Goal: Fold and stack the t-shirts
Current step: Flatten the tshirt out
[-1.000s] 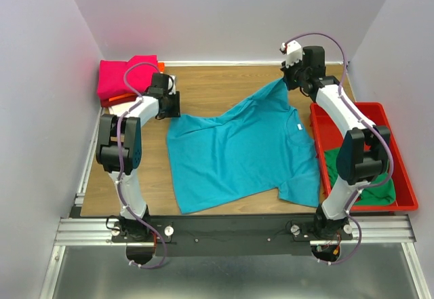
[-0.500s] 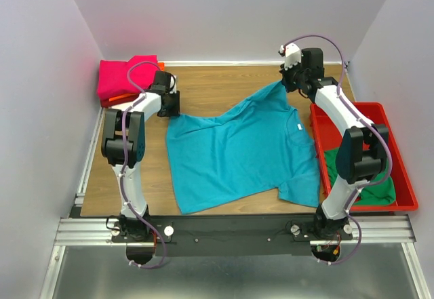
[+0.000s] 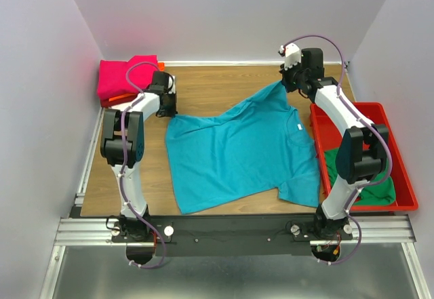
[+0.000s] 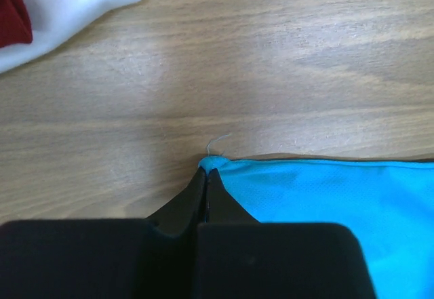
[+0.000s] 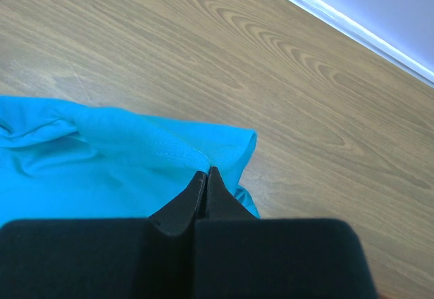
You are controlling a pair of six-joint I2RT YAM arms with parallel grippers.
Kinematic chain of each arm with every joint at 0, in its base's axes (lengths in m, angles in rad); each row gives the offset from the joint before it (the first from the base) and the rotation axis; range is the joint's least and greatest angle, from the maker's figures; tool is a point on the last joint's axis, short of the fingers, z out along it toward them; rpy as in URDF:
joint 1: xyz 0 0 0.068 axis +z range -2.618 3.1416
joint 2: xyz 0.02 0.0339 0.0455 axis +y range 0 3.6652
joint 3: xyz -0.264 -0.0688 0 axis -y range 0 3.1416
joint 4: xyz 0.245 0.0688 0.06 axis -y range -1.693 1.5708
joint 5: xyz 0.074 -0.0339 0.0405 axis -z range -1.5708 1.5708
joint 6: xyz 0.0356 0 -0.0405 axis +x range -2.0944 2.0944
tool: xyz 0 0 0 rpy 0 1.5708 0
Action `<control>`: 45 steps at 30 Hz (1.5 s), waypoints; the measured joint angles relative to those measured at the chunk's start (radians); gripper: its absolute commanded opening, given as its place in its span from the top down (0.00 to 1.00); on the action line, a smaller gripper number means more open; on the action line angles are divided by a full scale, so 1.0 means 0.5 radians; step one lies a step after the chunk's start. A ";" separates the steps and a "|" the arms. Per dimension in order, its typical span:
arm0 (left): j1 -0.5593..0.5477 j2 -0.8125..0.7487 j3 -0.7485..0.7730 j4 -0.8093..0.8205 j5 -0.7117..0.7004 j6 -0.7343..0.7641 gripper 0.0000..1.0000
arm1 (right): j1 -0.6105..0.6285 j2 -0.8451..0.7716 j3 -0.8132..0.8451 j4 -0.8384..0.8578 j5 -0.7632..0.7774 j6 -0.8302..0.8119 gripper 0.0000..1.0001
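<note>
A teal t-shirt (image 3: 237,150) lies spread across the wooden table (image 3: 217,85). My left gripper (image 3: 167,112) is shut on the teal t-shirt's far-left corner (image 4: 215,164), with the cloth pinched at the tips of the black fingers (image 4: 193,201). My right gripper (image 3: 285,82) is shut on the shirt's far-right corner (image 5: 203,160), which is lifted off the table. A folded stack of t-shirts sits at the far left, magenta (image 3: 125,75) on top with orange (image 3: 116,99) under it. A green t-shirt (image 3: 366,184) lies in the red tray (image 3: 339,116).
The red tray stands along the right edge of the table. White cloth (image 4: 61,7) lies beside the stack, near my left gripper. Purple-grey walls close in the left, back and right sides.
My left gripper has moved slightly toward the shirt's corner and shut on it; it was open before. The right arm holds still.
</note>
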 measured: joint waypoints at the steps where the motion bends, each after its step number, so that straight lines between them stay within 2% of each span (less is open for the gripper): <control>1: 0.005 -0.018 -0.013 0.000 0.005 -0.002 1.00 | 0.000 0.000 0.000 0.000 0.000 0.000 1.00; 6: 0.053 -0.272 -0.098 0.030 0.012 -0.020 1.00 | 0.000 0.000 0.013 -0.008 -0.006 -0.017 1.00; 16: 0.092 -1.346 -0.586 0.580 0.072 -0.043 1.00 | 0.000 -0.063 0.316 -0.076 -0.232 -0.039 1.00; 23: 0.092 -1.981 -0.804 0.791 0.040 -0.098 1.00 | 0.000 -0.430 0.613 -0.147 -0.305 -0.052 1.00; 27: 0.092 -2.331 -0.775 0.900 -0.019 -0.147 1.00 | 0.000 -0.687 0.845 -0.168 -0.307 -0.048 1.00; 32: 0.092 -2.618 -0.562 0.959 -0.043 -0.233 1.00 | 0.000 -0.831 1.258 -0.249 -0.316 -0.017 1.00; 40: 0.092 -2.784 -0.235 0.950 0.050 -0.316 1.00 | -0.255 -0.884 1.797 -0.448 -0.423 0.094 1.00; 45: 0.092 -2.814 -0.160 0.924 0.095 -0.349 1.00 | -0.448 -0.876 1.965 -0.471 -0.548 0.213 1.00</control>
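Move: Both hands already pinch the blue t-shirt's far edge. The t-shirt's middle lies some 17 cm back and 24 cm right of the left hand, about 2 cm below it, and roughly 21 cm back, 16 cm left and 17 cm below the right hand. The folded stack sits about 12 cm ahead and 17 cm left of the left hand, at its height; the red bin's middle is some 22 cm back, 25 cm right and 12 cm below the right hand. Keeping both pinches shut on the t-shirt's far edge, the arms sweep it up off the table and back towards their bases: the left hand starts first from table height and rises about 60 cm while coming back by roughly half as much, and the right follows a moment later, nearly as high. Both wrists tip up on the way, the left by some 100 degrees and the right by about 65, until the fingers point forward and upward, and the hands drift a few centimetres apart, drawing the edge between them straighter, before easing to a stop. ##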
